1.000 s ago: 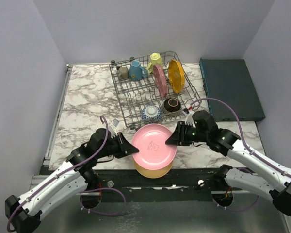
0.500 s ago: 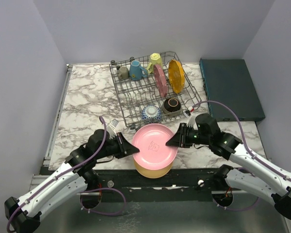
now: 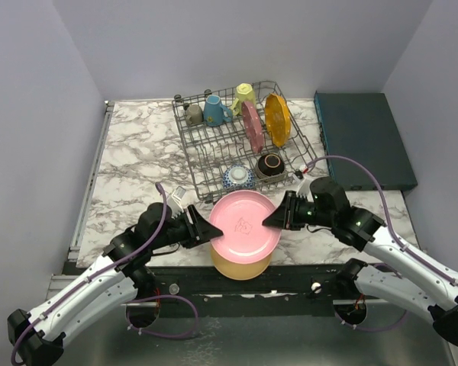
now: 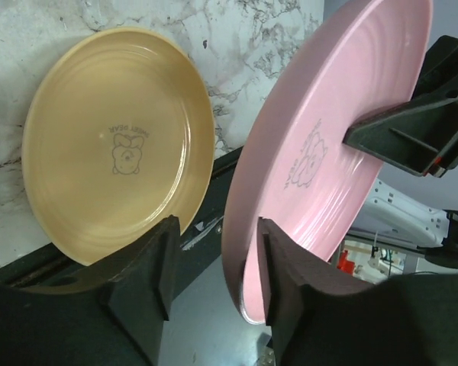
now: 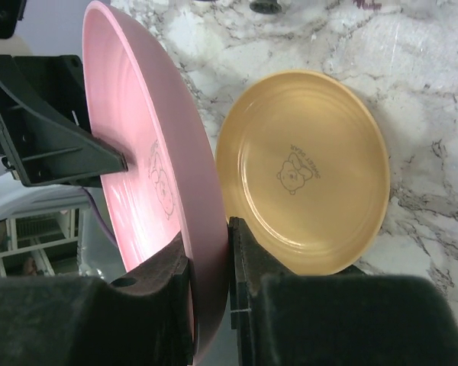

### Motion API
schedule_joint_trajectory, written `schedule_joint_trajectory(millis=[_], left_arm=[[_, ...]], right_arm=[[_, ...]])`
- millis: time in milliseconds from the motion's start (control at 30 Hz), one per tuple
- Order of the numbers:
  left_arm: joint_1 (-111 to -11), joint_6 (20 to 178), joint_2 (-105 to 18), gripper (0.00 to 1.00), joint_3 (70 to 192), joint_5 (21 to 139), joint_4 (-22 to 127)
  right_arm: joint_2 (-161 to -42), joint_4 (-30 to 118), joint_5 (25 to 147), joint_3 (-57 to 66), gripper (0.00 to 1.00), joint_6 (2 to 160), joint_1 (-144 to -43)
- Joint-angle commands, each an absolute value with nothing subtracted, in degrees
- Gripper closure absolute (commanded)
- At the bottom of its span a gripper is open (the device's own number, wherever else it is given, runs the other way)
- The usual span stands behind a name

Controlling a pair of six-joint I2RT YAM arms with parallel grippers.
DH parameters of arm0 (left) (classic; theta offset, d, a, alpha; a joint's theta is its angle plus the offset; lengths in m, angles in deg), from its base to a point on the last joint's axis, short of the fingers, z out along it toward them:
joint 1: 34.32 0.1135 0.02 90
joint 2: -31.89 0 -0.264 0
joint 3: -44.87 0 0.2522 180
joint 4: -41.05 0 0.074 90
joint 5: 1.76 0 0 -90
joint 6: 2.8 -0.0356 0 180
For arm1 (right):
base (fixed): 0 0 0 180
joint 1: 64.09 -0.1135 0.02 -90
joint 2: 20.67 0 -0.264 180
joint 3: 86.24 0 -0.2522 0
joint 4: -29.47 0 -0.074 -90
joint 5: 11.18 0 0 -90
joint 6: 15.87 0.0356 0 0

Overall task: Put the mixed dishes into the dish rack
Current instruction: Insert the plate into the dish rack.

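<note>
A pink plate [image 3: 244,225] hangs just above a tan plate [image 3: 240,268] that lies at the table's near edge. My right gripper [image 3: 269,221] is shut on the pink plate's right rim; in the right wrist view the rim [image 5: 206,252] is pinched between both pads. My left gripper [image 3: 210,231] is open around the left rim [image 4: 240,252], with a gap at one pad. The dish rack [image 3: 189,149] at the back holds mugs [image 3: 214,110], two dotted plates [image 3: 276,118] and two bowls [image 3: 270,164].
A flat dark teal box [image 3: 362,141] lies to the right of the rack. Walls close in the left, back and right sides. The tan plate [image 4: 114,145] overhangs the dark front rail of the table [image 3: 137,152].
My right gripper closed on the pink plate's rim, then my left gripper opened off the opposite rim. The plate has shifted slightly up and right.
</note>
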State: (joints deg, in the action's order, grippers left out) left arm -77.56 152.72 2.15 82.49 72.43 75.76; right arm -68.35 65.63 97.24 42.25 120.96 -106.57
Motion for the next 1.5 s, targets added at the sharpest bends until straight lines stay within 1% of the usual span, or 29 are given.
schedule_joint_trajectory(millis=[0,133,300,433,600,733,867,1033,1067,1133,1467], left_arm=[[-77.63,151.86,1.71,0.46,83.00,72.50,74.94],[-77.57,149.19,0.86,0.39,85.64,73.47,76.82],[-77.59,144.17,-0.74,0.28,91.01,78.66,83.04],[-77.57,140.84,-1.12,0.22,94.94,82.55,86.94],[-77.56,136.67,-1.97,0.18,99.03,86.56,88.97],[-77.56,132.97,-3.58,0.17,101.87,87.71,90.26],[-77.61,129.11,-3.87,0.14,103.54,87.79,91.14],[-77.56,125.79,-3.32,0.10,104.25,91.06,91.80],[-77.56,125.43,-3.30,0.08,104.31,91.29,91.81],[-77.56,124.85,-3.37,0.01,104.13,91.87,91.80],[-77.57,121.59,-1.36,0.01,104.30,93.29,91.71]], right_arm=[[-69.32,66.29,93.74,37.26,1.00,118.96,-106.80],[-71.01,69.56,90.46,33.06,1.00,116.21,-106.78],[-73.34,72.38,86.06,27.68,1.00,113.00,-106.81],[-75.64,74.66,82.43,23.98,1.00,110.60,-106.81],[-78.56,74.96,80.37,19.50,1.00,107.71,-106.80],[-81.93,76.73,77.43,14.35,1.00,105.13,-106.75],[-84.70,78.11,74.15,9.88,1.00,102.60,-106.79],[-88.07,79.14,71.33,4.89,1.00,99.77,-106.80],[-88.85,79.41,70.86,3.82,1.00,99.24,-106.80],[-90.67,79.87,70.03,1.73,1.00,98.43,-106.80],[-100.44,81.45,64.82,-9.50,1.00,94.10,-106.77]])
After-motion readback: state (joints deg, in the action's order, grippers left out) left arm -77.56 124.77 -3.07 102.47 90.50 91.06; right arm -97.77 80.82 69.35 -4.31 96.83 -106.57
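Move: The dish rack's middle lies about 28 cm ahead of the right hand, 7 cm left and 7 cm lower. Counted from that hand, the blue bowl is some 17 cm ahead and 8 left, the black bowl 20 straight ahead, and the racked dark pink plate 30 ahead and 4 left. The left hand has the held pink plate's middle about 9 cm to its right and 1 ahead, level with it, and the rack's middle 31 cm ahead, 9 right, 7 lower. Free the pink plate from the left gripper: finish opening it wide and back it up, forward and left, about 5 cm each way, tipping its fingers further down. Keep the right gripper pinched on the plate's right rim and carry it forward about 15 cm and up 12 cm towards the dish rack, turning the wrist some 35 degrees so the fingers point more steeply down. ##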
